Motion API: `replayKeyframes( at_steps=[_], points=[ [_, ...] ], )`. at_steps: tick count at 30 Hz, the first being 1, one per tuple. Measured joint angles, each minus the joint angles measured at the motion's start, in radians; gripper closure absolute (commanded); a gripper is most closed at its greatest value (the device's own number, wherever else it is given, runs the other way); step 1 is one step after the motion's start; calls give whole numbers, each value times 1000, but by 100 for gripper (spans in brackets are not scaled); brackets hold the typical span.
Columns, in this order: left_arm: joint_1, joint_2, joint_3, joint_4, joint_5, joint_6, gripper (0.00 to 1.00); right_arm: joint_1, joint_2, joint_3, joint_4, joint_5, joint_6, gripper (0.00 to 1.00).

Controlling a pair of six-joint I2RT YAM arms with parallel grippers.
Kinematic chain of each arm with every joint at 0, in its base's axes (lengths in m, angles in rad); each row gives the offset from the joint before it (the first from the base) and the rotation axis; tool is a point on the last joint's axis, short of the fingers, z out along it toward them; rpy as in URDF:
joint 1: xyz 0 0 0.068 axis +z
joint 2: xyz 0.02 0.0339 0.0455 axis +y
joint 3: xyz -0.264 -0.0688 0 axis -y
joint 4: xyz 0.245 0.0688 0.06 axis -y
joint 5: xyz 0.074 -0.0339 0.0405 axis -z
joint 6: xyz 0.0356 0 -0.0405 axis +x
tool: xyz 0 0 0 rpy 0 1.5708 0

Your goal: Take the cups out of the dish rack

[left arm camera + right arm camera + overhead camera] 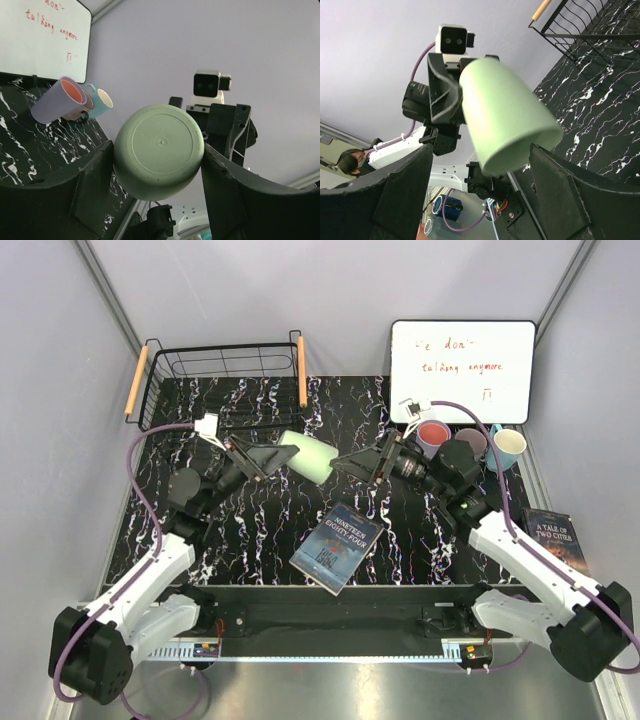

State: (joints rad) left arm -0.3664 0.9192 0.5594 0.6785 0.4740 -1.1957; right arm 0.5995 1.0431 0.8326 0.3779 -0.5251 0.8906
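A pale green cup (312, 457) hangs on its side over the middle of the table, with my left gripper (287, 452) shut on its base end. In the left wrist view the cup's round bottom (159, 147) fills the gap of the left gripper (159, 167), both fingers against it. My right gripper (352, 462) faces it, open; the cup's far end (506, 117) reaches just between the spread fingertips of the right gripper (480, 167). The dish rack (220, 368) at the back left looks empty. A lilac cup (432, 434), a mauve cup (468, 445) and a light blue cup (508, 447) stand at the back right.
A whiteboard (462, 370) leans on the back wall behind the standing cups. One book (337, 548) lies at the front centre of the marbled table, another (553, 532) at the right edge by the right arm.
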Motion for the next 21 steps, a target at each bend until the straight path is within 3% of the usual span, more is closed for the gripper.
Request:
replayKeyframes(
  at_steps=[13,16,17,21],
  points=[
    [-134,31,-74,54,-67,5,100,50,131,36,26,1,0,18],
    [-161,55,-82,77,-68,5,100,58,153,48,37,1,1,38],
    [-167,61,-84,84,-68,4,100,60,157,50,42,2,-1,60],
    [-183,66,-99,129,-69,-18,100,58,166,51,55,3,23,96]
  ],
)
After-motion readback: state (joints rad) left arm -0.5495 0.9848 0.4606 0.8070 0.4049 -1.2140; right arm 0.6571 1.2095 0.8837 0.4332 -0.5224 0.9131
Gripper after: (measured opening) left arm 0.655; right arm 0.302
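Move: The green cup is gripped near its base by the left fingers. Its middle is about 5 cm to the left hand's right, and its open mouth faces the right gripper, itself some 15 cm to that hand's right. From the empty right hand the cup's middle is roughly 10 cm left, 2 cm ahead, about level. The book lies 20 cm back, 2 cm left and 24 cm below; the purple cup stands 21 cm right, 8 cm ahead, 20 cm below. Bring the left gripper about 4 cm right, sinking nearly as much and easing back a little, to carry the green cup's mouth to the right gripper; keep the grip. Meanwhile reach the open right gripper some 3.5 cm left and 2 cm down onto the mouth, then hold it there and close it over the cup's wall, one finger inside and one outside. ##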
